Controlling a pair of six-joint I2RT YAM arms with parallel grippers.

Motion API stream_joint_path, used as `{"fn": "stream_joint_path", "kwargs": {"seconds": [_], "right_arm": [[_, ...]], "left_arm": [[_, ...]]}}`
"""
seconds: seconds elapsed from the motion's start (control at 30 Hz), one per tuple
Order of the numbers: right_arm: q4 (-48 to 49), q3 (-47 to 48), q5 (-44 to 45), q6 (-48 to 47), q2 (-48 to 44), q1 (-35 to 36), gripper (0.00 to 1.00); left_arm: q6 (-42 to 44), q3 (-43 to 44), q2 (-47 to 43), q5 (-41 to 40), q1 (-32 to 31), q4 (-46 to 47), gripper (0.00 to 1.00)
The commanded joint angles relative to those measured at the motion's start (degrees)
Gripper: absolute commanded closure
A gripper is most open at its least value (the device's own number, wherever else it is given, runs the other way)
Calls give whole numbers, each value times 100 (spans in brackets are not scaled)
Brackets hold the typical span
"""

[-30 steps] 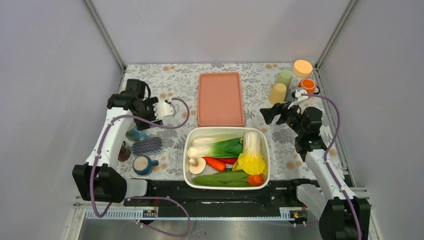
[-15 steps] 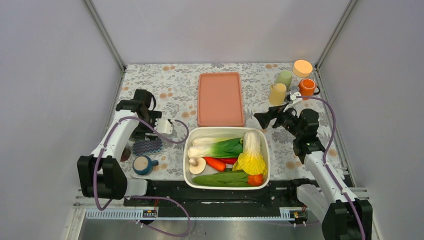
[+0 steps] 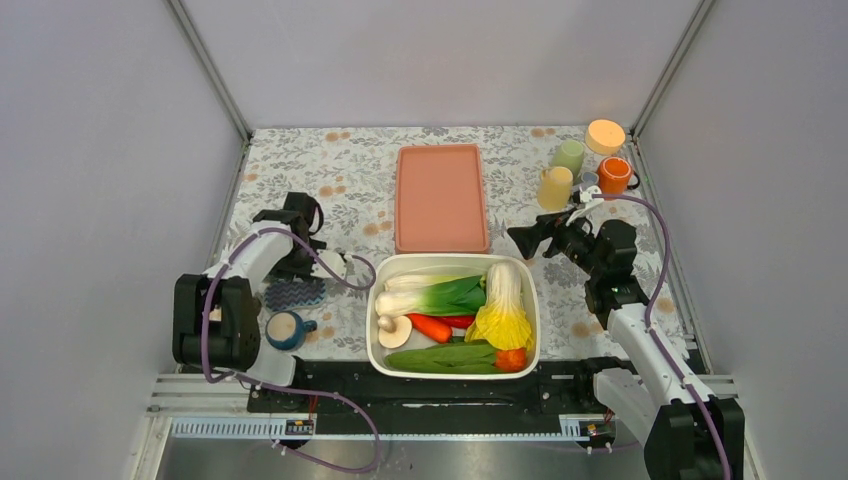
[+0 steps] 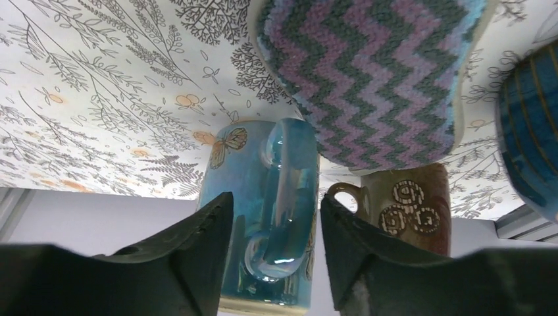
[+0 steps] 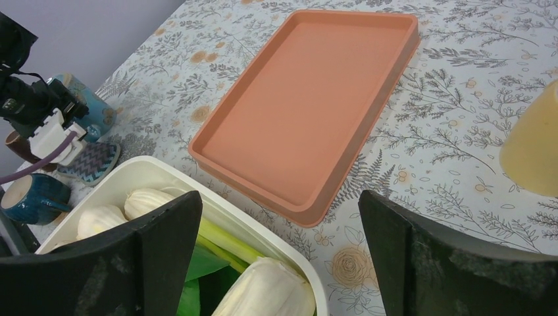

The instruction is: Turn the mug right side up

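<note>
The mug [image 4: 240, 171] is turquoise with a butterfly on it and stands on the flowered cloth with its pale unglazed end up, so it looks upside down. Its handle [image 4: 289, 191] faces the left wrist camera. My left gripper [image 4: 276, 197] is low beside it, jaws open, one finger on each side of the handle with small gaps showing. In the top view the left gripper [image 3: 295, 262] and arm cover the mug. The right wrist view shows the mug [image 5: 99, 112] far off. My right gripper [image 5: 279, 197] hangs open and empty above the tub's far corner.
A zigzag knitted pad [image 4: 375, 79] and a brown spiral-patterned mug [image 4: 408, 204] sit right beside the turquoise mug. A dark blue mug [image 3: 285, 328] stands nearer the front. A white tub [image 3: 452, 262] of vegetables, a salmon tray [image 3: 441, 197] and several cups [image 3: 555, 187] fill the middle and back right.
My left arm has folded back toward the near left and lowered its gripper to the mug, with the jaws narrowing round the handle. The right gripper edged slightly left.
</note>
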Motion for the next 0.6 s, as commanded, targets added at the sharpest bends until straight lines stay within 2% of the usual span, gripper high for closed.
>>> {"fn": "stream_joint_path", "kwargs": {"seconds": [0.0, 0.17, 0.27, 0.4, 0.57], "right_arm": [[314, -3, -209, 57, -96, 57, 1], [295, 15, -193, 36, -90, 59, 1], [288, -1, -176, 25, -125, 57, 1], [112, 66, -118, -26, -154, 58, 1], [-166, 295, -175, 71, -172, 72, 1]], "left_arm": [[138, 70, 224, -370, -15, 508, 52], [34, 404, 586, -479, -15, 425, 77], [-56, 560, 724, -432, -15, 381, 100], [-481, 877, 926, -276, -73, 459, 100], [-1895, 1818, 1148, 314, -102, 668, 100]]}}
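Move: The light blue mug lies on its side under the left hand, its middle some 6 cm below and about 1 cm ahead, with its handle already between the open fingers. From this hand the zigzag mat is about 6 cm back and 5 cm right, and the brown mug roughly 9 cm back and 5 cm left. The right hand, idle, has the light blue mug about 65 cm to its left, 2 cm back and well below. Forward goes the left hand, about 4.5 cm in all and quickest at the end, sinking some 1 cm at first while the fingers close from both sides on the light blue mug's upturned handle. Pinching it, the hand draws the mug forward, away from the zigzag mat, with the fingers still pointing down and a slight counter-clockwise turn of under 10 degrees. ##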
